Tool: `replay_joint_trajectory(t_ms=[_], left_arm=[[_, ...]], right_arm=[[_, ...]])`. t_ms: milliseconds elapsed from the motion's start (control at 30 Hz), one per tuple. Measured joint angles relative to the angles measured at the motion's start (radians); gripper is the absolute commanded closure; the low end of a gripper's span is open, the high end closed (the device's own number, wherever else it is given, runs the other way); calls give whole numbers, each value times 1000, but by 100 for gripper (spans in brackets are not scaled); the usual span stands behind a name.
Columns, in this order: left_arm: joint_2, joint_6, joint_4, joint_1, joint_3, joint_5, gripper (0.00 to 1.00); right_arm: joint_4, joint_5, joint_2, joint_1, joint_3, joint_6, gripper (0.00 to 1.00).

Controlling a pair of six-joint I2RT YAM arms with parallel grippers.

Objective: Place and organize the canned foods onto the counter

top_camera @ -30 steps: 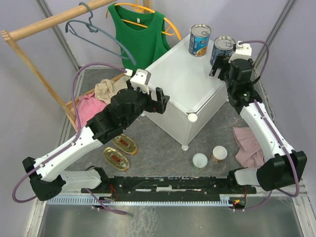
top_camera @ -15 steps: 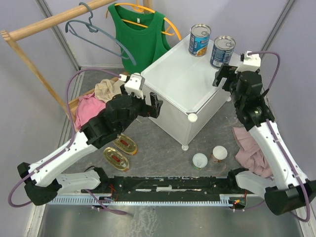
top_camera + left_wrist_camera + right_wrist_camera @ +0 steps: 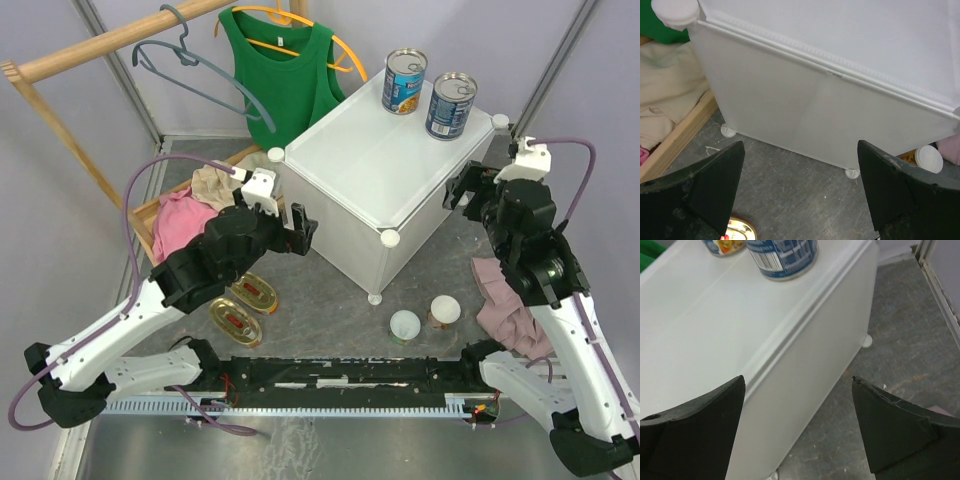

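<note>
Two tall blue-labelled cans [image 3: 404, 82] [image 3: 450, 105] stand upright at the far corner of the white counter [image 3: 370, 165]. In the right wrist view they show as one can [image 3: 782, 257] and part of the other [image 3: 722, 246]. Two small white-lidded cans [image 3: 405, 325] [image 3: 445, 310] stand on the floor in front of the counter. Two gold oval tins [image 3: 253, 293] [image 3: 234, 322] lie on the floor under my left arm. My left gripper [image 3: 297, 230] [image 3: 800, 145] hangs open and holds nothing beside the counter's left face. My right gripper [image 3: 461, 190] [image 3: 798, 379] is open and holds nothing off the counter's right edge.
A wooden tray of pink and beige clothes [image 3: 190, 200] sits left of the counter under a wooden rack [image 3: 100, 50] with hangers and a green top [image 3: 280, 70]. A pink cloth [image 3: 505, 295] lies on the floor under my right arm. A black rail [image 3: 340, 375] runs along the near edge.
My right gripper has drawn back from the can on the counter toward the near right. My left arm has pulled back and lower, away from the counter's left side.
</note>
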Motion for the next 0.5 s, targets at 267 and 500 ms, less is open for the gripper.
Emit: replay_joint_trajectory(t_ms=[267, 500], left_arm=[[-23, -15, -24, 0, -31, 22, 1], [-39, -42, -12, 0, -69, 53, 1]], right_arm=[[-195, 72, -57, 5, -86, 130, 6], [-323, 113, -66, 5, -205, 275, 4]])
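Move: The white-lidded jar stands some 16 cm back from the right hand, about level with it sideways and roughly 31 cm lower. The green jar is about 9 cm to the left of that jar and 3 cm nearer the base; the pink cloth lies about 12 cm back and 15 cm right of the hand. The white box's near top corner is some 10 cm back, 15 cm left. From the left hand, the white-lidded jar is about 31 cm right, 12 cm back, 28 cm below. Downward, with gathering speed, the right hand sinks about 13 cm beside the white box's right-hand side, easing back about 5 cm towards the jars. The wrist tips the fingers down some 20 degrees and swings them clockwise; the empty gripper stays wide open, touching nothing. The left hand, open and empty too, settles a couple of centimetres. ##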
